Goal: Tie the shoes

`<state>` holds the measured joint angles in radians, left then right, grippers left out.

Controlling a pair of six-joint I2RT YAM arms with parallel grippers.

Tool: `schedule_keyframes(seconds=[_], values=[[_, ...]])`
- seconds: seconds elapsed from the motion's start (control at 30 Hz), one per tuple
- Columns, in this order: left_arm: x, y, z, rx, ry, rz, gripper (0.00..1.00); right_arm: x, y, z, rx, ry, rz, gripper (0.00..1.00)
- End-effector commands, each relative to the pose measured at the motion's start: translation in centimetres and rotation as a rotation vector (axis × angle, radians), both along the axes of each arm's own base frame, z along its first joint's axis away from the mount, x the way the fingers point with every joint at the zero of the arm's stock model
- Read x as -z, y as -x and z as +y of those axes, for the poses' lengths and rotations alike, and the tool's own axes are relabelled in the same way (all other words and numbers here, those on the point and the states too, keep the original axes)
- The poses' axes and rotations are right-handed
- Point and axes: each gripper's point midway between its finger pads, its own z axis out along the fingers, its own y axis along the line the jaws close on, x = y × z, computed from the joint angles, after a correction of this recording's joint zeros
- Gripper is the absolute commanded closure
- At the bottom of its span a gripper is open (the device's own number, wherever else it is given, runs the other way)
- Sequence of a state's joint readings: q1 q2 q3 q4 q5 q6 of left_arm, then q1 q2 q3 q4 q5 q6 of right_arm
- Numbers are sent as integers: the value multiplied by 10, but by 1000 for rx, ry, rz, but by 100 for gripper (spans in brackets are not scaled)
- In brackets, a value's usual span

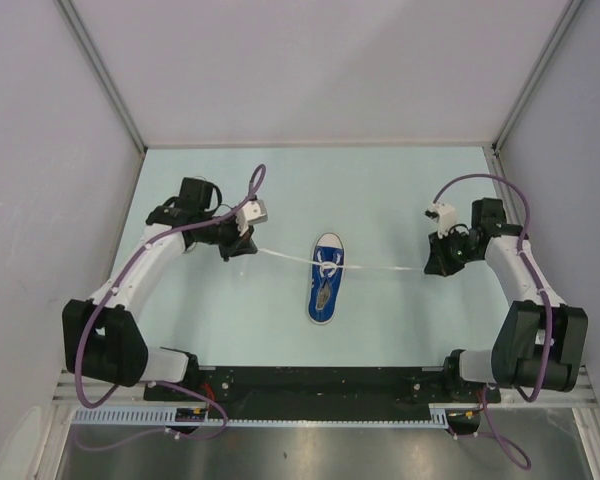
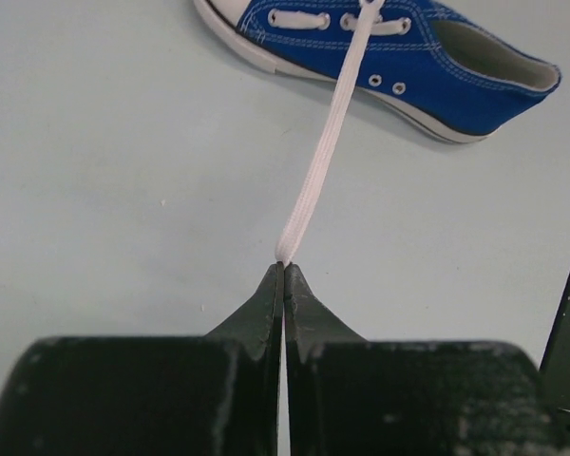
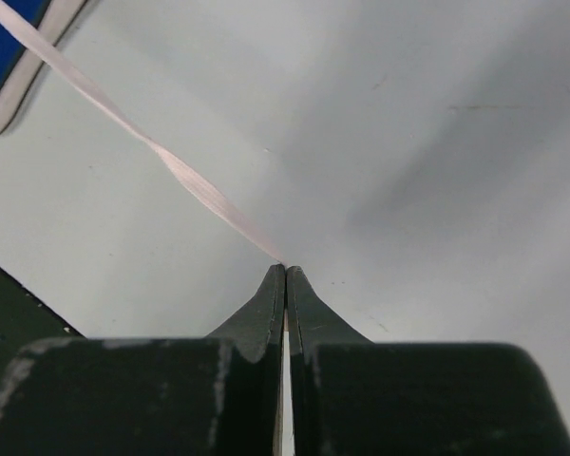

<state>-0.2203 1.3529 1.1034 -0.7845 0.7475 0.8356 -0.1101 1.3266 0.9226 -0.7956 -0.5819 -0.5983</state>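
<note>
One blue shoe (image 1: 325,281) with a white toe cap lies in the middle of the table, toe pointing away from the arms. Its white laces run out taut to both sides. My left gripper (image 1: 242,249) stands left of the shoe, shut on the end of the left lace (image 1: 280,256). In the left wrist view the lace (image 2: 323,152) runs straight from the shoe (image 2: 408,57) into my shut gripper (image 2: 284,267). My right gripper (image 1: 431,268) stands right of the shoe, shut on the right lace (image 1: 385,268). The right wrist view shows that lace (image 3: 190,180) entering the shut gripper (image 3: 285,269).
Pale walls (image 1: 320,70) close in the light green table (image 1: 380,190) at the back and both sides, with metal posts (image 1: 105,75) at the corners. A black base rail (image 1: 320,385) runs along the near edge between the arm bases.
</note>
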Motion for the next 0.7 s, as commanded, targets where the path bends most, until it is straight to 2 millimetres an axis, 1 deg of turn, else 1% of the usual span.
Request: schedule_keyframes(seconds=[0.0, 0.13, 0.23, 0.3, 0.37, 0.4, 0.5, 0.53, 0.57, 0.63, 0.67], values=[[22, -4, 13, -43, -34, 32, 100, 11, -8, -14, -2, 39, -17, 100], [51, -2, 27, -66, -93, 79, 100, 26, -4, -17, -2, 55, 25, 100], [65, -5, 40, -98, -127, 91, 100, 41, -2, -27, 3, 102, 48, 100], [73, -7, 45, -104, -143, 96, 100, 48, -2, -36, 13, 129, 52, 100], [78, -7, 48, -105, -154, 99, 100, 52, -3, -40, 19, 131, 57, 100], [82, -7, 48, -103, -155, 104, 100, 54, -3, -39, 21, 124, 65, 100], [88, -7, 44, -96, -144, 122, 100, 55, -6, -27, -2, 111, 63, 100], [92, -8, 41, -89, -156, 130, 100, 57, -7, -19, -14, 115, 67, 100], [95, -10, 41, -90, -168, 135, 100, 57, -9, -17, -22, 131, 59, 100], [102, -16, 44, -97, -200, 131, 100, 62, -11, -18, -19, 150, 65, 100], [102, -19, 46, -98, -207, 123, 100, 63, -13, -26, -1, 173, 62, 100]])
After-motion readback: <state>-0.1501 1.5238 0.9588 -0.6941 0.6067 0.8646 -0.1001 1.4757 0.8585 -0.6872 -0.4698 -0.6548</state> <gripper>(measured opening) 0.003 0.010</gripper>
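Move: Each hand already holds one end of the stretched lace. The knot on the centre shoe's laces lies about 19 cm to the left hand's right, 1 cm ahead and 10 cm below it, and some 28 cm to the right hand's left, 2 cm ahead and 4 cm below. The shoe's ankle opening sits 9 cm nearer the bases than the knot; the other shoe is about 19 cm left of the left hand and 16 cm ahead. Both arms pull the lace ends down and outwards, away from the knot on the shoe: the left hand sinks about 10 cm while drawing to its left, its fingers tilting to point more steeply down. The right hand, also keeping its closed grip, sinks some 6 cm and pulls to its right, easing back a little that way near the end. ##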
